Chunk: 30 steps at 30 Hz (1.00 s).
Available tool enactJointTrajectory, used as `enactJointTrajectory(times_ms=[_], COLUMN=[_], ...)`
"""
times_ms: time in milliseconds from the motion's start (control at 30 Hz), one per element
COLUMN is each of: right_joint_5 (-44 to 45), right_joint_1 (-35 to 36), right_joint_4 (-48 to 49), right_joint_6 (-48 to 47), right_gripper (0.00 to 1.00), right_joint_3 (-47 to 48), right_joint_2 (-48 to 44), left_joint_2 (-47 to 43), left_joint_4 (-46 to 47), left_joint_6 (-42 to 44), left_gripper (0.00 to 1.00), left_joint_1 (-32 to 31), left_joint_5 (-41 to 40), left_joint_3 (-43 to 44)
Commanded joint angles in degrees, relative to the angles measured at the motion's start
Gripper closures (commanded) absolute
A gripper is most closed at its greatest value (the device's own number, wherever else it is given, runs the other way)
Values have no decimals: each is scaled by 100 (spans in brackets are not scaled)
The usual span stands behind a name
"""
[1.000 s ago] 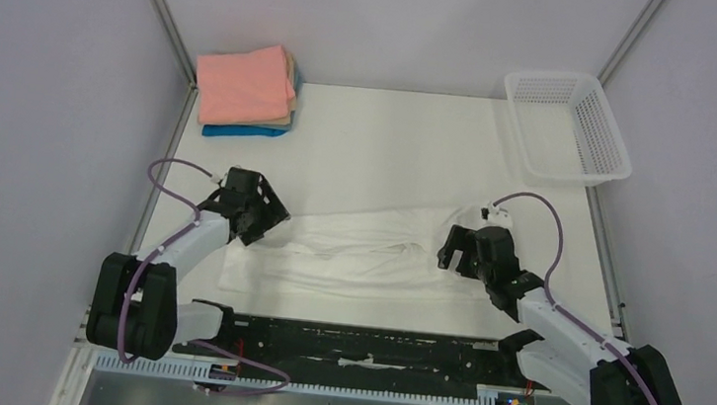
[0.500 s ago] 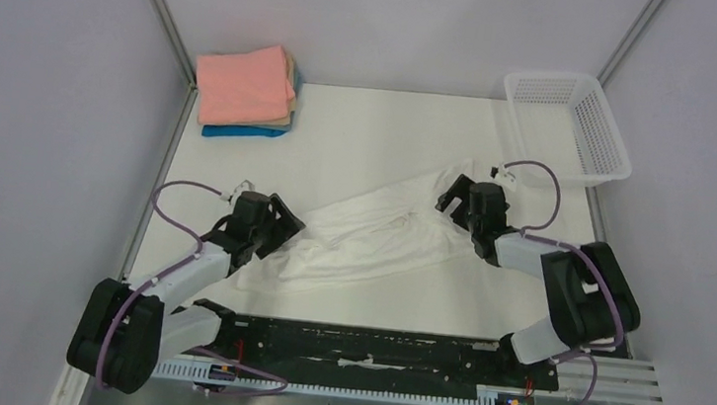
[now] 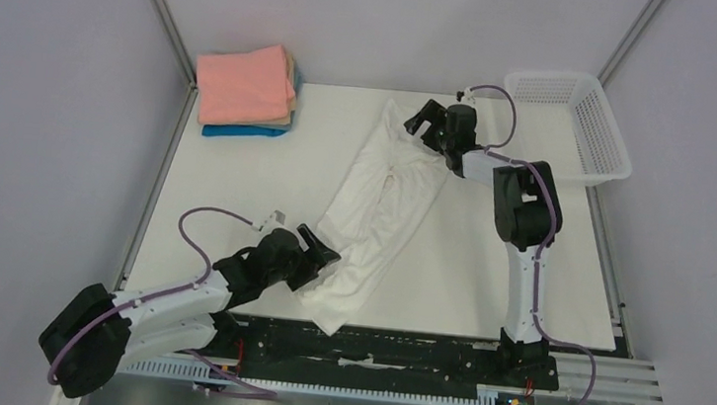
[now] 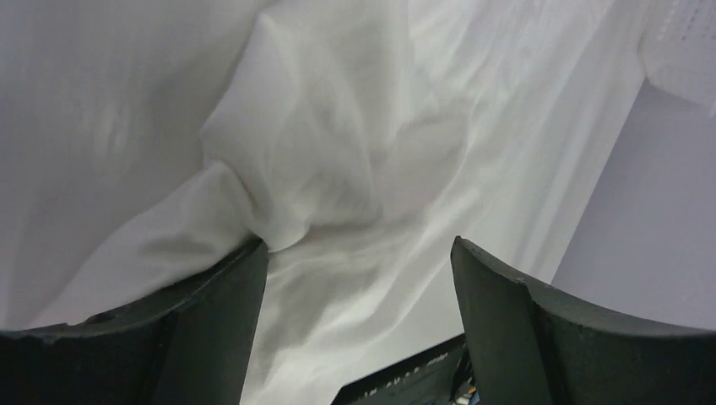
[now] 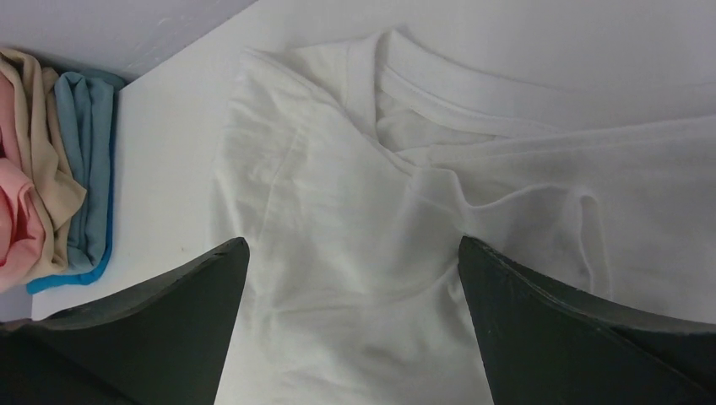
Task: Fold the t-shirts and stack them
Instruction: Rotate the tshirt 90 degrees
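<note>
The plain white t-shirt (image 3: 379,205) lies stretched out in a long diagonal strip, its collar end far and its hem end near the front rail. My left gripper (image 3: 321,257) sits at its near left edge. In the left wrist view the left gripper (image 4: 359,249) is open, with wrinkled white cloth (image 4: 338,169) under and between the fingers. My right gripper (image 3: 420,121) is at the far collar end. It stands open over the neckline in the right wrist view (image 5: 355,245). Folded t-shirts in salmon-pink, tan and blue (image 3: 246,88) are stacked at the far left corner.
A white lattice basket (image 3: 570,124) stands at the far right corner. The black front rail (image 3: 370,348) runs just beyond the shirt's near end. The right arm reaches far across the table. The stack's folded edges (image 5: 51,169) show left of the right gripper.
The white shirt swung from lying across the table to a diagonal. The right gripper went far and left with the collar end. The left gripper came nearer and to the right.
</note>
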Motion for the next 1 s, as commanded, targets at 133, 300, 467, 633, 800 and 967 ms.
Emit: enactJointTrajectory(times_ms=[133,300,467,633,800,967], right_joint_5=[221,45,-67,-172,-221,-394], right_joint_1=[-34,-53,-57,-53,-44,25], right_joint_4=[-976,-655,-587,-384,-813,-836], right_joint_6=[94,142,155,-209,-1076,-2062], right_gripper=[2,2,2,2,2,2], right_joint_3=[1800,2503,3371,3329,3076,1610], right_joint_2=[1507,2153,2549,1863,697,-834], left_joint_2=[-609,109,714,593,200,-159], left_joint_4=[-548,7,-15,-1012,-2017,-3598], left_joint_6=[-999,-878,-392,-144,54,-213], left_gripper=[14,14,14,14,14,13], left_joint_1=[-1245,-1682,-2299,-3038,-3158,-3143], left_joint_5=[-569,-498,-635,-1602,-2169,-2922], left_joint_3=[-249,-40,790,1534,1880,2070])
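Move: From the left hand, low on the near part of the slanting t-shirt, the shirt's middle is about 15 cm ahead and 11 to the right; its near end lies 12 cm back, 1 to the right. From the right hand the shirt's middle is some 20 cm back and 8 left, the basket 5 ahead and 39 right, the folded stack 7 ahead and 46 left. The cloth lies about 2 cm below both hands. Back and then mostly to the right, about 10 cm, the left hand sweeps the shirt's near end sideways with open fingers, turning clockwise. The right, open too, pushes the far end forward some 10 cm and slightly left. Both then lift clear of the cloth, the left swinging partway back left, the right drawing back. ##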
